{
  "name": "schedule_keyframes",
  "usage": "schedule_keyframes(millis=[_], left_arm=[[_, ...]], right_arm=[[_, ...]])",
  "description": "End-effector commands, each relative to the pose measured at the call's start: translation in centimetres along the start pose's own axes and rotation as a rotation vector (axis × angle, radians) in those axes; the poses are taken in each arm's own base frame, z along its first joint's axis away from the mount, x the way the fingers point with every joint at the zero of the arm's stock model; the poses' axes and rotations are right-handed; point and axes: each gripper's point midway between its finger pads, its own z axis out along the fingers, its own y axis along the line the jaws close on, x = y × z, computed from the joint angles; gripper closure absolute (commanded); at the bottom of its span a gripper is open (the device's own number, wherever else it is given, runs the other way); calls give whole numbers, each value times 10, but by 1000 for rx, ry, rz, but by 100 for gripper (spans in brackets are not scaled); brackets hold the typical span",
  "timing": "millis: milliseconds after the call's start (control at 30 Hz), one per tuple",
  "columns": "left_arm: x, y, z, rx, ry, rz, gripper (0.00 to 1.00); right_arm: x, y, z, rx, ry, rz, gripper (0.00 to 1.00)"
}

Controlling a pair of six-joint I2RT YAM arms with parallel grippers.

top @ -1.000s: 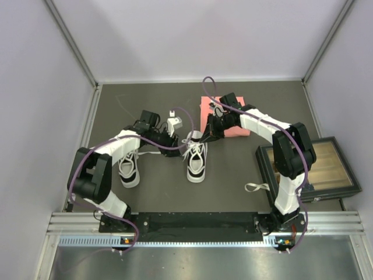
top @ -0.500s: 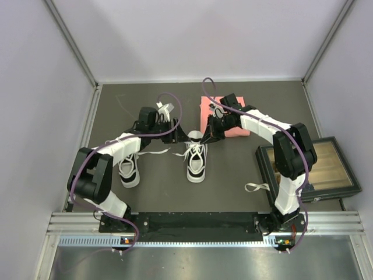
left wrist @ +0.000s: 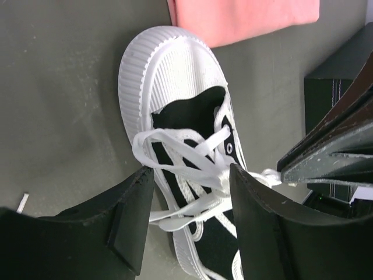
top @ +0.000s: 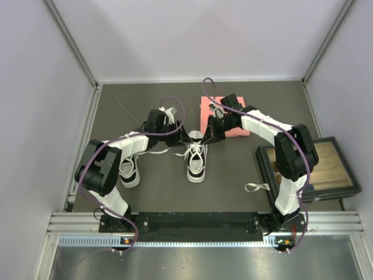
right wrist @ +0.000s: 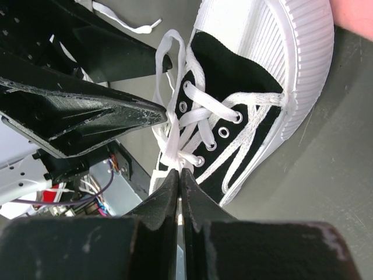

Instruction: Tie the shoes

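Two shoes stand on the dark mat: one at the left (top: 128, 171), partly under my left arm, and one in the middle (top: 196, 165) with its white toe cap (left wrist: 169, 70) pointing away. Its white laces (left wrist: 186, 153) lie loose and crossed over the black tongue. My left gripper (left wrist: 189, 201) is open just above the lacing, with lace strands running between its fingers (left wrist: 131, 224) but not clamped. My right gripper (right wrist: 179, 173) is shut on a white lace (right wrist: 173, 131) rising from the top eyelets. Both grippers meet over the middle shoe, left gripper (top: 178, 133) and right gripper (top: 205, 139).
A pink cloth (top: 226, 119) lies just behind the middle shoe. A dark framed tray (top: 326, 169) sits at the right by the right arm's base, with a loose white strip (top: 254, 187) on the mat beside it. Grey walls enclose the mat.
My left gripper has swung from left of the middle shoe to right over its lacing, and its jaws have opened wider. The right gripper and both shoes have stayed put.
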Motion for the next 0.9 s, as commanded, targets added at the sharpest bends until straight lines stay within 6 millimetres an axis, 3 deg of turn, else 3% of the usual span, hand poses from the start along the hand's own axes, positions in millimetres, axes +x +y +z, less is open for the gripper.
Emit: schedule_keyframes(millis=[0, 433, 600, 867], left_arm=[[-21, -15, 6, 6, -58, 19, 41], [-25, -3, 24, -43, -44, 19, 40], [-28, -6, 23, -53, -46, 48, 58], [-31, -19, 4, -23, -79, 125, 74]], right_arm=[[-4, 21, -11, -45, -32, -62, 100], [-4, 20, -9, -42, -21, -62, 100], [-4, 18, -10, -37, -21, -65, 100], [-3, 16, -13, -18, -26, -67, 100]])
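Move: The lace loop standing up off the knot is right at the open left fingers, its middle about 2 cm ahead, 1 cm to the right and 1 cm below. The shut right fingertips on the knot are some 5 cm to the left hand's right and 1 cm back; the middle shoe's centre lies 7 cm back, 4 cm right, 4 cm down. From the right hand the loop is roughly 3 cm ahead, 4 cm left and 1 cm up. Ease the left gripper about 2 cm forward towards the toe, sinking some 1.5 cm, so the standing lace loop comes between its fingertips; then halt and close the fingers around the loop to roughly half their earlier gap. Keep the right gripper still and shut, pinching the lace at the knot. ##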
